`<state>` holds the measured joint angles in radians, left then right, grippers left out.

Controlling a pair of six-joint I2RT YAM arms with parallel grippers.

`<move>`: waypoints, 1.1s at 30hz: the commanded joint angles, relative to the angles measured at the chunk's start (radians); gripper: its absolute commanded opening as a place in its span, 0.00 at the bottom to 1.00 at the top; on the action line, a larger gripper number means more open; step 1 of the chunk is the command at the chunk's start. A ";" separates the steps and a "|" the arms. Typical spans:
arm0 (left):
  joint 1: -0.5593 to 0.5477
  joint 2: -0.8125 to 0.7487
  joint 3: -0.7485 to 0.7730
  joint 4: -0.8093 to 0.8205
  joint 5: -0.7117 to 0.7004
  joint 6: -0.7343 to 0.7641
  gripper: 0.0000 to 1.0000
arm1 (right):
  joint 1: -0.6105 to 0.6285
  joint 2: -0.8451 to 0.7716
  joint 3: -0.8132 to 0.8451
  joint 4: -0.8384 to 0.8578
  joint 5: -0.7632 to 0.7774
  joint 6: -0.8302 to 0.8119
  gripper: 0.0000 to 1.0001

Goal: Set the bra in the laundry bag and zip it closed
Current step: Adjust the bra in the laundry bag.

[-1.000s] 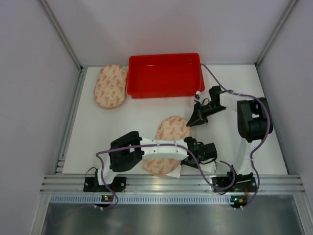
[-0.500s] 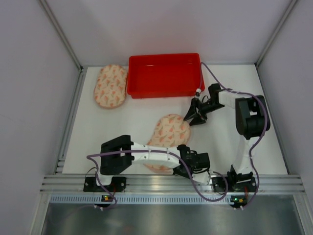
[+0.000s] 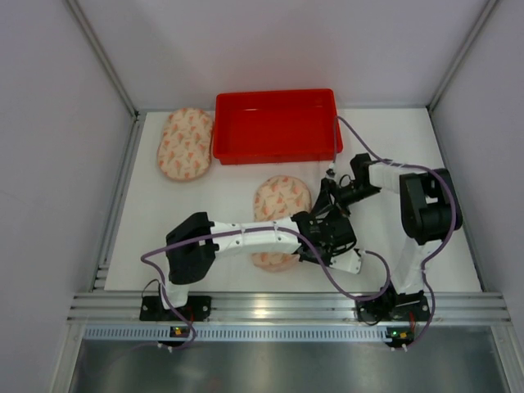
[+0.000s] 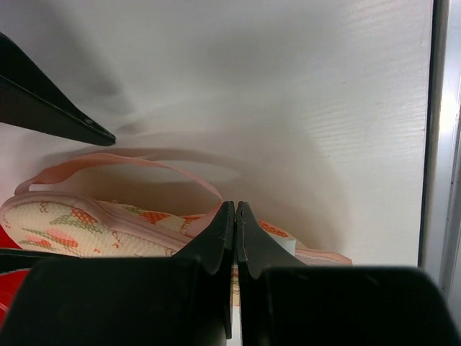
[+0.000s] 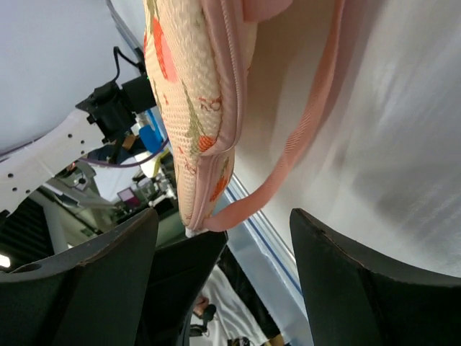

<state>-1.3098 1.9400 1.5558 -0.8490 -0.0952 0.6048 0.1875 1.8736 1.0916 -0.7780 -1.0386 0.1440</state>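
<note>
The laundry bag (image 3: 281, 199) is a flat oval pouch with an orange print and pink trim, lying mid-table. My left gripper (image 3: 315, 237) is shut on its pink edge at the near right end, where the trim runs into the closed tips (image 4: 235, 209). My right gripper (image 3: 327, 201) stands open beside the bag's right side, holding nothing. In the right wrist view the bag's end (image 5: 187, 86) and its pink loop (image 5: 310, 122) sit ahead of the spread fingers (image 5: 374, 281). The bra is out of view.
A red bin (image 3: 276, 124) stands at the back centre. A second printed pouch (image 3: 186, 143) lies left of it. The white walls enclose the table, and a metal rail (image 3: 286, 307) runs along the near edge.
My right gripper has opened and let go of the bag. The left gripper, still shut on the bag's edge, has swung up towards the right gripper, and the bag has shifted with it.
</note>
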 commanded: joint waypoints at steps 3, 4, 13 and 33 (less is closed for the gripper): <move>-0.005 -0.006 0.050 0.030 0.025 0.053 0.00 | 0.082 -0.016 -0.010 0.031 -0.067 -0.006 0.70; -0.006 -0.007 0.049 0.031 0.029 0.056 0.00 | 0.090 -0.010 -0.009 0.037 -0.067 -0.003 0.67; -0.006 -0.078 -0.002 0.067 -0.001 0.020 0.20 | 0.125 -0.001 -0.041 0.132 -0.058 0.055 0.00; 0.135 -0.694 -0.502 0.270 0.000 -0.425 0.98 | 0.168 -0.163 -0.292 0.737 0.014 0.703 0.00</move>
<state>-1.1797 1.2140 1.0958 -0.6861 -0.1184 0.3046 0.3325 1.7603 0.8051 -0.1368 -1.0283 0.7547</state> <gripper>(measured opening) 0.983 0.017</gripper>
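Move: The left hand still pinches the laundry bag's raised edge; the stretch of zip edge the right hand will take is about 7 cm ahead of the left, level sideways. From the right hand that stretch is some 3 cm left and 3 cm back, 1 cm lower. The bag's body centres 10 cm left and 2 cm back of the right hand, 6 cm below; the red bin is 24 cm ahead and 12 cm left. Right hand reaches 5 cm left, pinching the bag's zip edge; left opens, arcing 10 cm up and left. ##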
